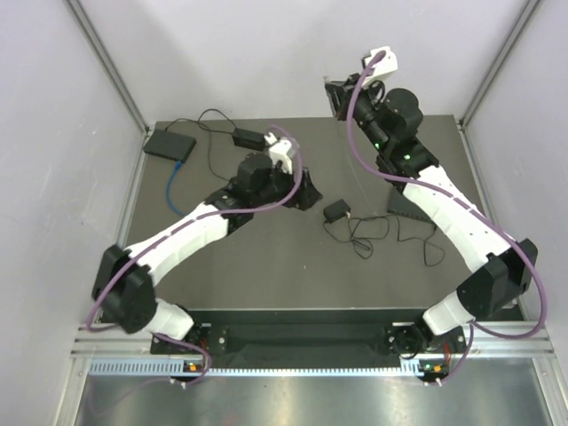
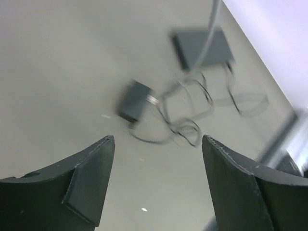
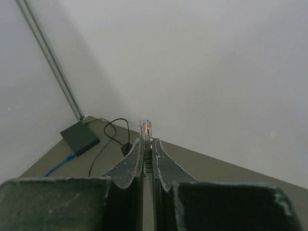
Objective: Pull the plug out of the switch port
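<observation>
My right gripper (image 3: 147, 141) is raised in the air near the back wall (image 1: 340, 96), shut on a clear network plug (image 3: 146, 126) with a grey boot. The plug tip sticks out past the fingertips and is in no port. A flat black switch (image 1: 170, 144) lies at the back left corner (image 3: 79, 137) with a blue cable (image 1: 175, 182) in it. A second dark box (image 1: 406, 204) lies partly hidden under the right arm. My left gripper (image 1: 304, 190) hangs well above the table's middle, open (image 2: 158, 138), with nothing between its fingers (image 2: 91, 178).
A small black power adapter (image 1: 335, 211) with a tangle of thin black wire (image 1: 373, 235) lies mid-table, just ahead of the left gripper (image 2: 134, 101). Another adapter (image 1: 248, 138) and its wire sit near the back left switch. Walls enclose the table on three sides.
</observation>
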You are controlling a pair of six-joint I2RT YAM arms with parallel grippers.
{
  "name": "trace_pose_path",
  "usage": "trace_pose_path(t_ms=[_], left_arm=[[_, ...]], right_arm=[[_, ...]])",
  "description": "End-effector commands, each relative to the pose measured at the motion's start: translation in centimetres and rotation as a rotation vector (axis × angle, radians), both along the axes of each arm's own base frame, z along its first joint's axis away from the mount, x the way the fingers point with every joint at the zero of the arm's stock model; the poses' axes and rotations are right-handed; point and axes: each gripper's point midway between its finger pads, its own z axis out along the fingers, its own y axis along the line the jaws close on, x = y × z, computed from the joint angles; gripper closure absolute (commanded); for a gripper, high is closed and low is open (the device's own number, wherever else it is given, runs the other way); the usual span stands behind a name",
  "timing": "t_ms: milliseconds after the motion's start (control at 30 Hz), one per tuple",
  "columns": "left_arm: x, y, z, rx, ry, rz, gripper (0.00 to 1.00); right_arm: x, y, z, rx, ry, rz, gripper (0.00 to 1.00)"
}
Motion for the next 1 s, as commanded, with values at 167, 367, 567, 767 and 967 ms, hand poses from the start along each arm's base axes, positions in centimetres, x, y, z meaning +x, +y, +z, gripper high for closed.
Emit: trace_pose_path(t_ms=[167, 367, 567, 767, 967], left_arm=[[-2.1, -8.7, -5.1, -0.124, 0.012, -0.337, 0.17], [-1.5, -11.9, -7.1, -0.090, -0.107, -0.420, 0.16], [-0.7, -13.9, -9.1, -0.064, -0.293, -0.487, 0.15], [-1.2, -17.1, -11.8, -0.037, -0.315, -0.623, 0.14], [-1.5, -19.2, -14.9, 0.062, -0.336, -0.655, 0.20]], right_arm=[[-4.2, -7.0, 6.7, 0.310, 0.022, -0.138, 1.00], [-5.7, -10.8, 7.3, 0.441, 0.078, -0.069, 1.00], [-6.9, -11.4, 7.7, 0.476, 0.089, 0.020, 1.00], [-7.6, -11.4, 8.3, 0.480, 0.080, 0.067, 1.00], [-8.1, -11.7, 9.0, 0.503, 0.070, 0.100, 1.00]])
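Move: The white cable hangs from the right hand; its lower end, by the black cords, lies about 16 cm right of the left hand, 5 ahead and 20 below, and from the right hand roughly 12 cm right, 6 back and 41 below. From the left hand, the black adapter stands 8 cm ahead and 8 right, the cord loops 1 ahead and 13 right, the switch 10 ahead and 29 right, all some 21 below. The left hand sweeps about 17 cm right while sinking as far, over the cord loops towards the white cable's lower end, swinging its fingers some 35 degrees clockwise and keeping them wide open. Meanwhile the right hand, still pinching the cable's upper plug, carries it right, also rising and drawing back by about half as much, and rolls its left side up. ##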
